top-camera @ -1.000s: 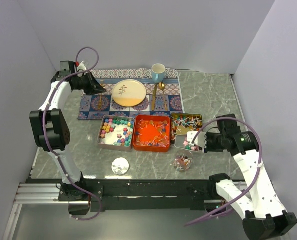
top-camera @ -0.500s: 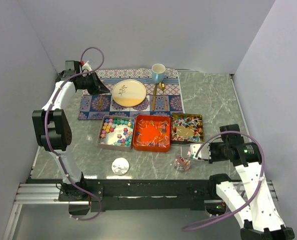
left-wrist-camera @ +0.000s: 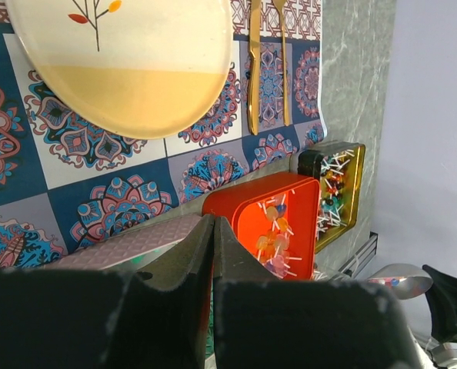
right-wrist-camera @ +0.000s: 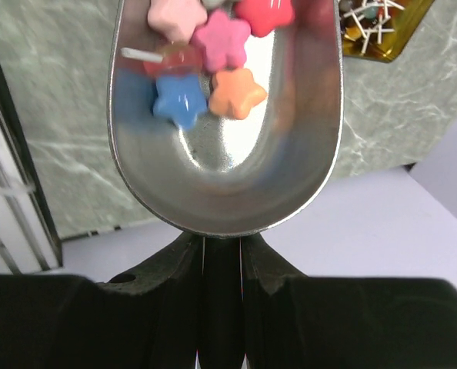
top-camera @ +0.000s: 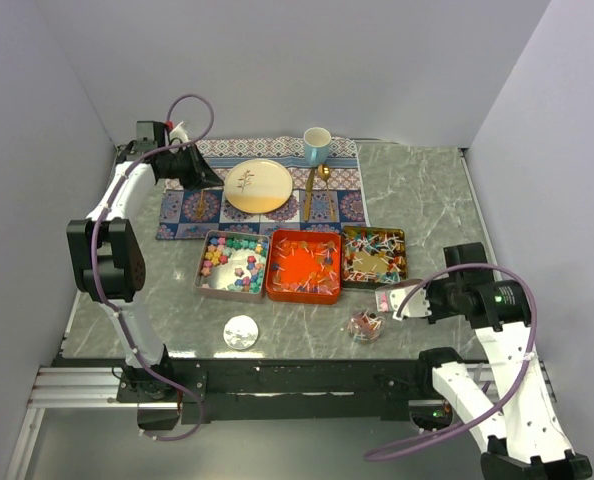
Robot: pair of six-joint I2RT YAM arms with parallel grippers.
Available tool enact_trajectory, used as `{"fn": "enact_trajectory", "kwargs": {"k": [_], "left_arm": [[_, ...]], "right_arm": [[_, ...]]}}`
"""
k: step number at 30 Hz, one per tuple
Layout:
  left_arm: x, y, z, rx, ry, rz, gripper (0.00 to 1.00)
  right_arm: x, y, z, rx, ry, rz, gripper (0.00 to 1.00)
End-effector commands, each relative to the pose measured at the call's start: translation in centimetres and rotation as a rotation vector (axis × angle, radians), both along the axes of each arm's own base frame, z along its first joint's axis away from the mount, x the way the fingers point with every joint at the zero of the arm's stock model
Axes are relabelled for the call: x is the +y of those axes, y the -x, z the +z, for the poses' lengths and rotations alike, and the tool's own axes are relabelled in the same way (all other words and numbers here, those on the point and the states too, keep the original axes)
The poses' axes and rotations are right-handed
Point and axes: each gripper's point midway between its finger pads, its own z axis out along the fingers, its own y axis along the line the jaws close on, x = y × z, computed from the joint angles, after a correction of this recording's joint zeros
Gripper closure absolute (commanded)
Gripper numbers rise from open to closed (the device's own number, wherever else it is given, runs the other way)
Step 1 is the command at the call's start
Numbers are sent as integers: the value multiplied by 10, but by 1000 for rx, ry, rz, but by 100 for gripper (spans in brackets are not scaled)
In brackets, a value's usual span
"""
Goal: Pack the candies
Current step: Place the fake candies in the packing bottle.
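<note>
My right gripper (right-wrist-camera: 222,242) is shut on the handle of a metal scoop (right-wrist-camera: 225,154) that carries several star-shaped candies (right-wrist-camera: 222,46) in pink, blue, orange and red. In the top view the scoop (top-camera: 395,299) hangs just in front of the gold tin (top-camera: 374,256), beside a small clear jar (top-camera: 365,324) that holds a few sweets. Pastel candies (top-camera: 232,262) fill a silver tin, and lollipop-like ones lie in the red tin (top-camera: 304,266). My left gripper (top-camera: 208,180) is shut and empty, above the patterned placemat (top-camera: 182,215) at the back left.
A cream plate (top-camera: 258,186), a blue mug (top-camera: 317,146) and gold cutlery (top-camera: 308,195) sit on the placemat. A white round lid (top-camera: 241,331) lies near the front edge. The arm bases and rail run along the near side.
My right arm has drawn the loaded scoop back from over the gold tin's near edge to the spot beside the small jar. The left gripper drifted slightly to the right.
</note>
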Motion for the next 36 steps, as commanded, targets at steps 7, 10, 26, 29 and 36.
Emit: {"fn": "enact_trajectory", "kwargs": {"k": [7, 10, 26, 29, 36], "left_arm": [[-3, -14, 12, -72, -1, -17, 92], [-3, -15, 10, -67, 5, -18, 92], [-3, -18, 7, -65, 1, -13, 91], [-6, -22, 12, -83, -7, -18, 83], [-67, -3, 52, -185, 109, -274, 54]], "right_arm": [[-7, -8, 38, -45, 95, 103, 100], [-5, -5, 38, -31, 102, 136, 100], [-12, -18, 45, -79, 239, 254, 100], [-16, -25, 50, -88, 262, 234, 100], [-12, -70, 60, -131, 69, -135, 100]]}}
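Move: The right hand still grips the scoop, loaded with star candies, its mouth reaching left over the packing bottle; the bottle's middle lies about 15 cm to this hand's left, nearly level with it fore and aft, and some 12 cm below. The gold lollipop tin is about 17 cm ahead and 11 cm left, the red tin 15 cm ahead and 28 cm left. From the left hand the packing bottle lies roughly 31 cm back and 33 cm right. Empty the scoop into the packing bottle: keep the right gripper shut on the handle, raise it about 3.5 cm while easing some 3 cm forward, and roll its left side down about 10 degrees so the mouth dips. Swivel it slightly counter-clockwise, then partly back. Late on, open the left gripper partway, shifting it a little right and up from a shallow dip. ##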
